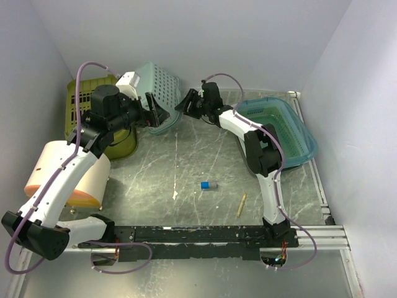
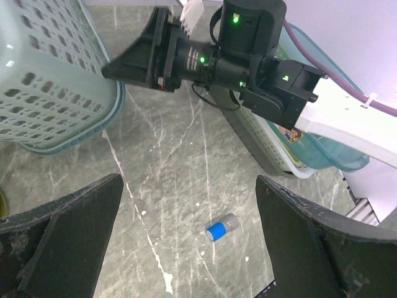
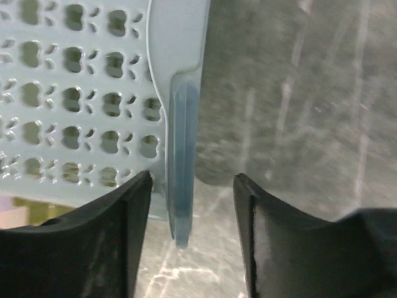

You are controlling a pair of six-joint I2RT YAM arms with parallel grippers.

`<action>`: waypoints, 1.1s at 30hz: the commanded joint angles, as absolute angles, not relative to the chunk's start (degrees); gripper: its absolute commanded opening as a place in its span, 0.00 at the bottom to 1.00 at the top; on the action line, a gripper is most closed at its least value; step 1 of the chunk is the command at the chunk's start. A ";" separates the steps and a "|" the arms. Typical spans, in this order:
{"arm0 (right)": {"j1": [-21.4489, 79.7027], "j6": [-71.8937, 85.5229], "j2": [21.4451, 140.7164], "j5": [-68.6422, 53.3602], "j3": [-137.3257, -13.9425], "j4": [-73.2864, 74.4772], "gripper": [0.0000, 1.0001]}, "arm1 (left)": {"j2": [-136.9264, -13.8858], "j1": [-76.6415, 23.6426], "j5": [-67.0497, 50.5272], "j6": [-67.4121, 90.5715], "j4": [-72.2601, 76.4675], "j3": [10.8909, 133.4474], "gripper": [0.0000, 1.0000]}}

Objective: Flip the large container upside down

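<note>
The large container is a pale teal perforated basket (image 1: 159,84) at the back of the table, tipped on its side with its rim toward the right. It also shows at the left of the left wrist view (image 2: 49,81). My right gripper (image 1: 185,103) is open, and its fingers straddle the basket's rim (image 3: 181,155) without closing on it. The rim stands nearer the left finger (image 3: 118,236). My left gripper (image 1: 155,113) is open and empty high in front of the basket, over bare table (image 2: 189,186).
A teal tub (image 1: 291,130) resting in a white perforated bin (image 2: 267,146) stands at the right. A yellow-green basket (image 1: 84,99) and an orange-and-cream cylinder (image 1: 65,177) are at the left. A small blue capped vial (image 1: 207,185) and a wooden stick (image 1: 241,205) lie mid-table.
</note>
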State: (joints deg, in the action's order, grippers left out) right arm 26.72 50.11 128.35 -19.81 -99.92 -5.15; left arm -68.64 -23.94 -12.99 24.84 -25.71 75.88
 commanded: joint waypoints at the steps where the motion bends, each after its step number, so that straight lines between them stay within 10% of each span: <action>1: 26.78 40.27 129.53 -13.38 -101.13 10.93 0.61 | -69.15 -23.91 -10.00 23.47 -26.51 78.06 1.00; 21: 22.50 11.65 89.43 16.96 -84.41 28.00 0.84 | -78.18 -28.05 -11.72 21.70 -16.87 73.77 1.00; 33: 19.10 10.20 90.31 18.05 -78.54 37.90 0.79 | -94.03 -34.28 -13.50 17.34 -13.04 76.95 1.00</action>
State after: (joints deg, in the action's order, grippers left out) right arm 20.47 11.29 90.00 17.50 -79.22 35.18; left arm -88.58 -33.47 -12.10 19.70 -16.51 73.45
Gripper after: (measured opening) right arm 0.826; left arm 0.997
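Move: The large container stands off to the right: its middle is about 40 cm right of the right hand, 13 cm back and 5 cm lower. The basket, its rim still between the right fingers, has its middle some 11 cm left of that hand, 4 cm ahead and 3 cm lower; the olive container is about 29 cm left of the basket and 9 cm nearer. From the left hand, the large container lies roughly 45 cm right, 7 cm ahead and 25 cm below. The right fingers, already parting, open wide and come free of the basket's rim as the hand first dips about 6 cm, then arcs up and over, some 26 cm right and 12 cm back, and sinks again to the large container's left rim, rolling nearly 60 degrees so the fingers point forward and down. The left hand, staying open, first eases forward, then drops about 13 cm and swings right. ##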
